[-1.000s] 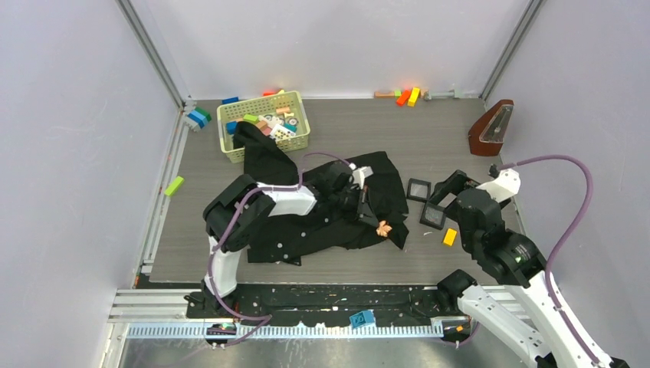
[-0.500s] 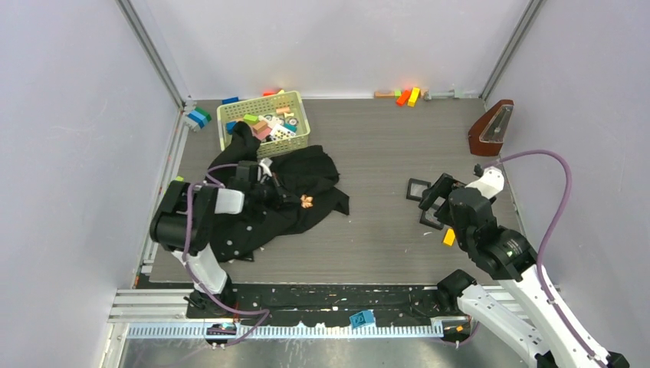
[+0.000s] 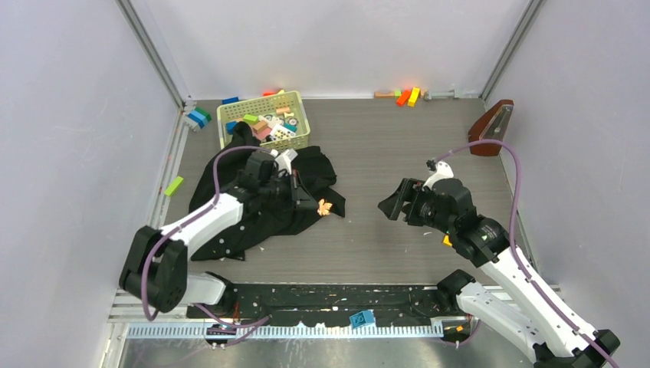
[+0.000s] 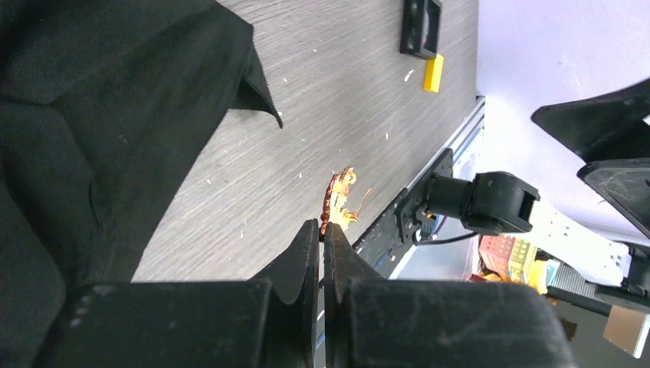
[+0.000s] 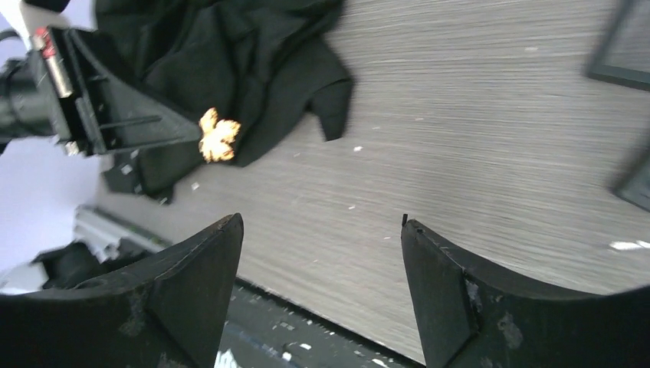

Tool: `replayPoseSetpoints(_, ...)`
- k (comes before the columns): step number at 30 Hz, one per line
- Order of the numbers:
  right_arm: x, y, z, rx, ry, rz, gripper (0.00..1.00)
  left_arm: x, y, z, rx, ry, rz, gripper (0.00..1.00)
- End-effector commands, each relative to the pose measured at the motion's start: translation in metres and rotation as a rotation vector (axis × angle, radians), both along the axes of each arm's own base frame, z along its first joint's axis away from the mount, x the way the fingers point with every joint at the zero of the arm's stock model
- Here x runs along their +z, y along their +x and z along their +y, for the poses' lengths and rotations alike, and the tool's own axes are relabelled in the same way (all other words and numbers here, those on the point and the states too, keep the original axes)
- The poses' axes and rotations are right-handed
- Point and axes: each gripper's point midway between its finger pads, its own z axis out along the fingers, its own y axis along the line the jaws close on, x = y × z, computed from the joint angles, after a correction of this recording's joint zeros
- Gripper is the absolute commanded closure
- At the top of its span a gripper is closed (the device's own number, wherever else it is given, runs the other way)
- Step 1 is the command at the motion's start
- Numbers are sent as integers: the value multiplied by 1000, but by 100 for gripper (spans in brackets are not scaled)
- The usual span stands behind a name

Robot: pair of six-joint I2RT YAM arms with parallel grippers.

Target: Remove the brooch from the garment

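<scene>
The black garment (image 3: 230, 222) lies crumpled at the left of the table, one sleeve over the basket's rim. My left gripper (image 3: 313, 202) is shut, pinching the tiny orange-red brooch (image 3: 324, 207) at its very fingertips, just past the garment's right edge. In the left wrist view the brooch (image 4: 339, 201) sticks out beyond the shut left gripper (image 4: 322, 228), above bare table, with the garment (image 4: 92, 115) to the left. My right gripper (image 3: 391, 205) is open and empty, apart from the brooch. The right wrist view shows the right gripper (image 5: 322, 222), the brooch (image 5: 218, 136) and the garment (image 5: 253, 54).
A yellow-green basket (image 3: 295, 139) of toy blocks stands behind the garment. A brown metronome (image 3: 490, 126) is at the far right. A black frame (image 4: 420, 27) and a yellow block (image 4: 434, 73) lie under the right arm. Loose blocks (image 3: 406, 96) line the back wall.
The left arm dragged the garment to the left, then reached out to the right with the brooch at its fingertips. The right gripper moved left toward the brooch, over the frames.
</scene>
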Motion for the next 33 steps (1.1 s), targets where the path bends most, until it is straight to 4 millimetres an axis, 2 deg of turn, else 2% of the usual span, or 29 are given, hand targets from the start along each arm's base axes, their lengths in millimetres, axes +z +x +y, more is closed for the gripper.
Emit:
replayPoseSetpoints(1, 43, -10, 47, 251, 197, -126, 21, 31, -19, 5, -60, -38, -45, 100)
replayPoseSetpoints(2, 39, -19, 56, 310, 234, -104, 23, 39, -22, 2, -77, -73, -69, 100)
replayPoseSetpoints(3, 48, -18, 63, 340, 275, -142, 25, 46, -24, 0, -92, -108, -92, 100)
replayPoseSetpoints(4, 43, -26, 71, 386, 316, -111, 31, 54, -27, -3, -107, -146, -118, 100)
replayPoseSetpoints(6, 46, -29, 82, 435, 392, -112, 35, 66, -31, -9, -132, -209, -163, 100)
replayPoseSetpoints(15, 58, -26, 112, 532, 538, -143, 39, 110, -58, -37, -262, -392, -261, 100)
replayPoseSetpoints(17, 62, -27, 117, 553, 549, -153, 43, 117, -61, -43, -275, -419, -282, 100)
replayPoseSetpoints(23, 70, -31, 122, 581, 567, -177, 52, 129, -63, -50, -283, -482, -290, 100)
replayPoseSetpoints(33, 72, -35, 120, 584, 574, -192, 54, 131, -64, -51, -300, -492, -280, 100)
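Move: The brooch is already off the garment, pinched in the left fingertips about 1 cm beyond the hand point. The right hand's open fingers lie some 18 cm to the left hand's right, 3 cm back and 7 cm higher. The garment's middle is about 13 cm left, 8 cm ahead and 12 cm below the left hand. From the right hand the brooch is roughly 17 cm left, 3 cm ahead and 8 cm lower; the two black frames lie about 9 cm right, 7 cm ahead and 19 cm below. Still pinching the brooch, the left hand lifts it about 12 cm, drawing back and a little right towards the right hand as its fingers tilt up to near level. The right hand swings some 12 cm left and slightly up to meet it, turning counter-clockwise and levelling too, while its fingers narrow to about half open around the brooch without shutting on it. ##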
